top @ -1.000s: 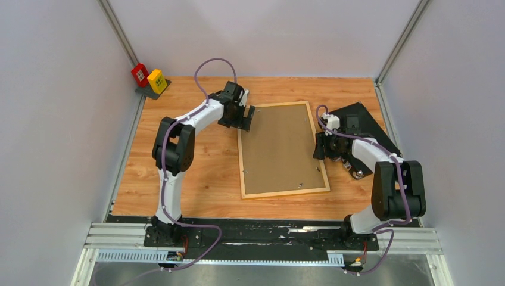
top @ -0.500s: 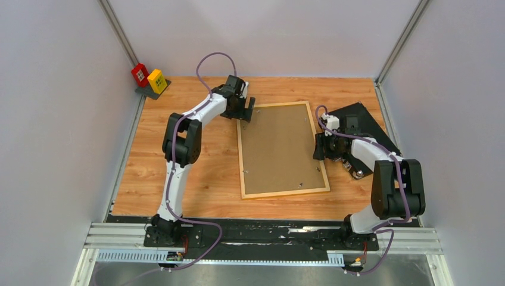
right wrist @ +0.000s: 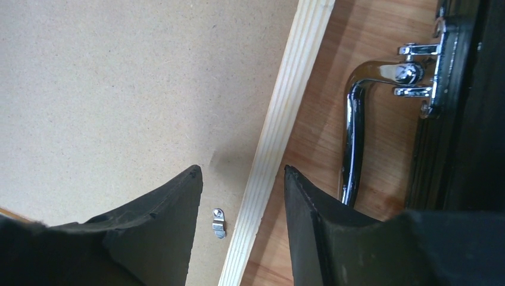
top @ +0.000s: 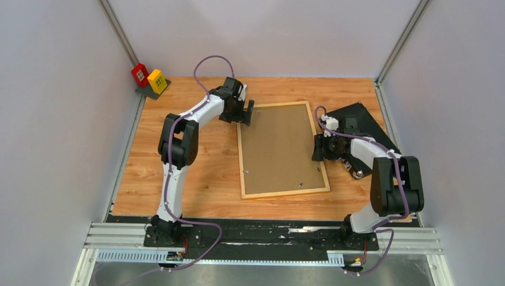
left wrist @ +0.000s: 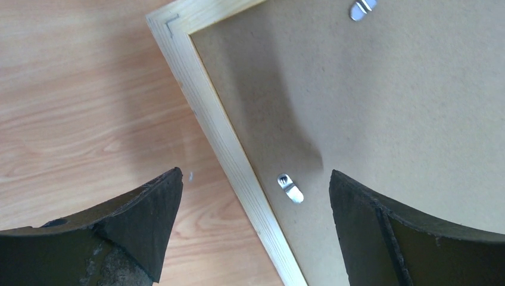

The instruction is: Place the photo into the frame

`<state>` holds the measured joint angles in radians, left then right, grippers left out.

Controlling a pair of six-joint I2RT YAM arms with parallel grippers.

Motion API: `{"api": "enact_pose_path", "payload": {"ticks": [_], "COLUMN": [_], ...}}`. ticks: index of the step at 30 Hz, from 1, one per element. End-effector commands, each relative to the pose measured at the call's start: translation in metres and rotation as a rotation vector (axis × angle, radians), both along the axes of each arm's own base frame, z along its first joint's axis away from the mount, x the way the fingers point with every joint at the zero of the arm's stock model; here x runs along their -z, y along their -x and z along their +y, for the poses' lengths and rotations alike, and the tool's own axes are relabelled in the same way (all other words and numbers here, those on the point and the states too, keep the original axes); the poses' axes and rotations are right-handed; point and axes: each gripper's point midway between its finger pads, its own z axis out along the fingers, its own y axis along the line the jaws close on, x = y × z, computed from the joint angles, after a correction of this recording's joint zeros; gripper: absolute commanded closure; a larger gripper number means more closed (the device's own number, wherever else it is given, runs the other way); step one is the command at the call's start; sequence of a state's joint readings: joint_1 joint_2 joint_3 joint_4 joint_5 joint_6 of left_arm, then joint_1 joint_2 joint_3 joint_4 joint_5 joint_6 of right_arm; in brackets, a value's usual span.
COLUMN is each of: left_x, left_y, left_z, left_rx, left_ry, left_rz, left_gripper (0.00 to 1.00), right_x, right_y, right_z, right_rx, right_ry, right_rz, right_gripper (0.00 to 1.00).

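The frame [top: 240,156] lies face down in the middle of the table, its light wood back up. A brown hardboard backing panel [top: 280,149] fills it, and the photo is hidden. My left gripper [top: 245,115] hangs open over the frame's far-left corner. In the left wrist view the left gripper [left wrist: 255,174] straddles the frame's rail [left wrist: 220,128], with a metal clip [left wrist: 290,187] between its fingers. My right gripper [top: 320,149] is at the frame's right edge. In the right wrist view the right gripper [right wrist: 243,170] is open astride the rail [right wrist: 295,77], holding nothing, beside a clip [right wrist: 219,221].
A black case [top: 363,122] lies just right of the frame, its chrome handle [right wrist: 354,119] close to my right fingers. A red block [top: 140,74] and a yellow block [top: 157,80] stand at the far-left corner. Walls enclose the table on three sides.
My left gripper has moved a little farther back and left, to the frame's far-left corner. The right arm and the frame have hardly moved.
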<state>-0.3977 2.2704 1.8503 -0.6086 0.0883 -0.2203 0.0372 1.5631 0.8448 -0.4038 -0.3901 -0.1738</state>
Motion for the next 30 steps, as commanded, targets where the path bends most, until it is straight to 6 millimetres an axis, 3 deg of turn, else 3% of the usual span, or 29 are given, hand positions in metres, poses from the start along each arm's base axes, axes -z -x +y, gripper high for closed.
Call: {"api": "enact_pose_path", "payload": {"ticks": [1,5,9,20,25,30], "left_x": [-0.065,-0.08,-0.082,-0.052,-0.045,-0.041], "left_y": [0.002,0.012,0.027,0.106,0.131,0.145], "left_z": [-0.006,-0.004,0.006,0.039,0.056,0.075], "left_rx": [0.016,0.043,0.071,0.228,0.286,0.303], "left_ry": [0.087,0.095,0.072,-0.002,-0.058,-0.135], "left_rz": [-0.083,-0.092,-0.089,0.036,0.057,0.058], "left_gripper": [0.0,0.0,0.0,0.0,0.0,0.0], "right_x": [-0.011,-0.01,-0.011,-0.018,-0.018,-0.02], "right_y": [-0.009,-0.005,0.002,0.017,0.018,0.017], "right_z": [0.011,0.017,0.026,0.057,0.07,0.071], "right_rx": [-0.02,-0.04,-0.068,-0.149,-0.188,-0.198], "right_ry": [-0.05,-0.078,-0.105,-0.142,-0.125,-0.103], "right_rz": [-0.025,-0.005,0.014,0.041,0.039,0.019], "right_gripper": [0.48,0.48,0.48,0.48,0.48,0.48]}}
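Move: The frame, backing board up, lies between the hands. Its middle is about 17 cm left of the right hand and 4 cm ahead, some 16 cm back and 18 cm right of the left hand. The left bar's middle is 17 cm straight back from the left hand. The case handle stands 4 cm right of the right hand and 3 cm ahead, the black case about 18 cm right and 9 cm ahead. Leftward, the right hand pushes the frame's right bar about 6 cm with its outer finger, easing back some 3 cm and turning 10 degrees counter-clockwise, its half-open fingers straddling the bar. The left hand rises about 6 cm, then swings back some 14 cm and 6 cm left while sinking again, wide open, to the nearer part of the left bar. ##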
